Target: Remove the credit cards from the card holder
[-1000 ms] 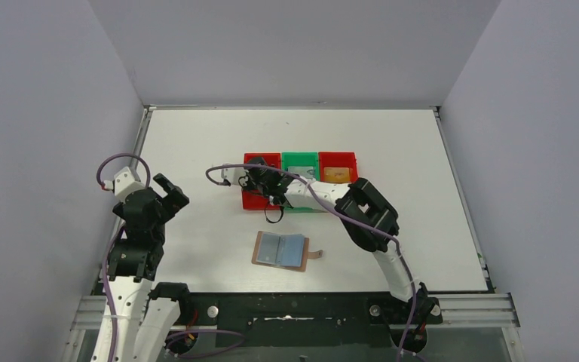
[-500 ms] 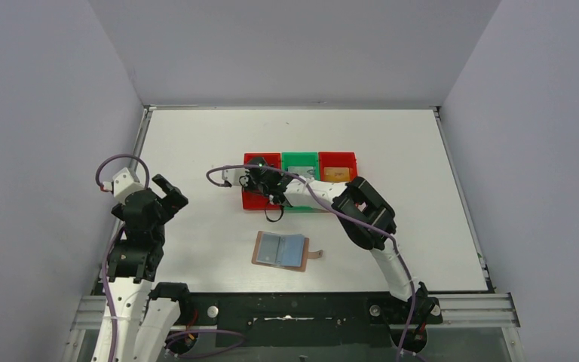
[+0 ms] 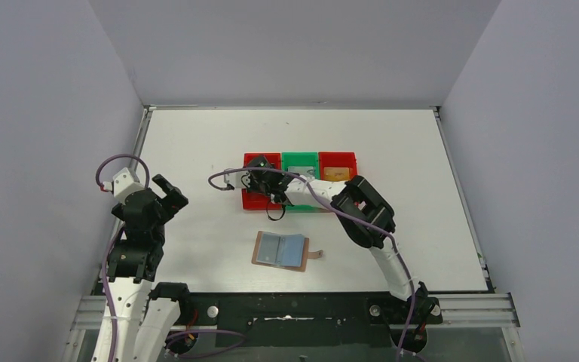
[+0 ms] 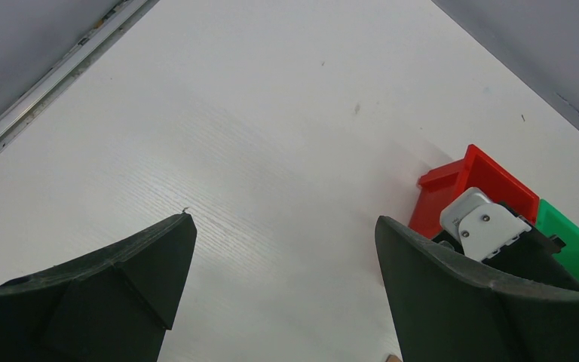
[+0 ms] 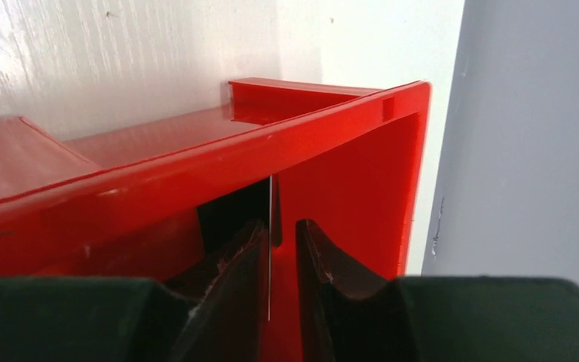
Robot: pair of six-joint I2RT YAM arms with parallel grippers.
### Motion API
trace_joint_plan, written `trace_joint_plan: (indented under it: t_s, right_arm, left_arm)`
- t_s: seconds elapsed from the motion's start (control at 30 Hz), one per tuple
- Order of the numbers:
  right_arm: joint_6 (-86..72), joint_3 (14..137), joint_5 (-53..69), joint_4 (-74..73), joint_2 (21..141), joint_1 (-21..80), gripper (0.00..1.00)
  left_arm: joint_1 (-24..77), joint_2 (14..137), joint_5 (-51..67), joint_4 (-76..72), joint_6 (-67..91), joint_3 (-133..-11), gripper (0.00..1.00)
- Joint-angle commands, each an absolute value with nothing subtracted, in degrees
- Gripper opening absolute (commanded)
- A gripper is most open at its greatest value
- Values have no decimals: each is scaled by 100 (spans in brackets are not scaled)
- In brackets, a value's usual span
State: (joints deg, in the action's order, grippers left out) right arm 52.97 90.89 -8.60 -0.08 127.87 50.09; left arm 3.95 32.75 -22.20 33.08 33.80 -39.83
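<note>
The card holder (image 3: 280,250) lies open on the table, pale blue pockets up, strap tab to the right. My right gripper (image 3: 256,175) hangs over the left red bin (image 3: 250,200). In the right wrist view its fingers (image 5: 279,230) are slightly apart inside the bin (image 5: 332,136). A thin black credit card (image 5: 270,219) stands edge-on between them, against the left finger, with a gap to the right finger. A gold-orange card (image 3: 336,174) lies in the right red bin. My left gripper (image 3: 167,188) is open and empty at the left, also in its wrist view (image 4: 283,226).
Three bins stand in a row: red, green (image 3: 300,160), red (image 3: 338,157). The right arm reaches across the green bin. The left wrist view shows the red bin (image 4: 475,170) and the right wrist (image 4: 482,222). Grey walls surround the table.
The right gripper has shifted slightly to the right over the left red bin. The left arm and the card holder have not moved.
</note>
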Motion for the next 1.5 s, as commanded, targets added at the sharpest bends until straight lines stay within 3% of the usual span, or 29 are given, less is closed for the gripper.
trace_joint_plan:
  t_s: [0.0,0.47,0.57,0.93,1.1,1.3,1.37,1.47]
  right_arm:
    - [5393,9027,-868,112,12865,4936,25]
    - [4802,8865,-369,131,12352,4891,44]
    - [4703,8779,-257,151,12175,4880,52]
    - [3693,8320,21,831,11229,4862,62]
    - [1739,7700,28,1511,10339,4852,75]
    - [-1854,7149,-24,375,9476,4900,78]
    - [-2574,6723,-307,274,9261,5150,77]
    - [-3287,6559,-1833,-509,9265,5860,77]
  left_arm:
    - [352,3243,-2142,3112,3306,-4020,91]
    - [352,3320,-1968,3040,3239,-3988,91]
    - [352,3338,-1931,3032,3234,-3987,91]
    - [351,3374,-1899,3041,3217,-3996,91]
    - [352,3373,-1882,3041,3208,-3994,91]
    - [352,3343,-1793,3002,3165,-3977,91]
    - [352,3332,-1772,2991,3156,-3968,91]
    - [352,3351,-1685,2947,3130,-3953,91]
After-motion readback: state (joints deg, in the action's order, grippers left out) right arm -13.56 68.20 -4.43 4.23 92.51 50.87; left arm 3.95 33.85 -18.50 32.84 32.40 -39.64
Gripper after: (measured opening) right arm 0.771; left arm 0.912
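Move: The right hand is inside the left red box with a thin dark card on edge between its barely parted fingertips. The box's middle is about 2 cm right, 1 cm back and 1 cm below. The green box lies some 14 cm right and 1 cm back, the open card holder about 21 cm back, 8 cm right and 5 cm lower. From the left hand the card is roughly 18 cm ahead, 21 cm right and 16 cm below. Letting go of the card, the right fingers spread from nearly shut to about three-quarters open while the hand dips some 1.5 cm in the red box. The hand then climbs steeply out, ending about 15 cm higher and 11 cm back, slightly right, and rolls roughly 70 degrees with its left side rising. ##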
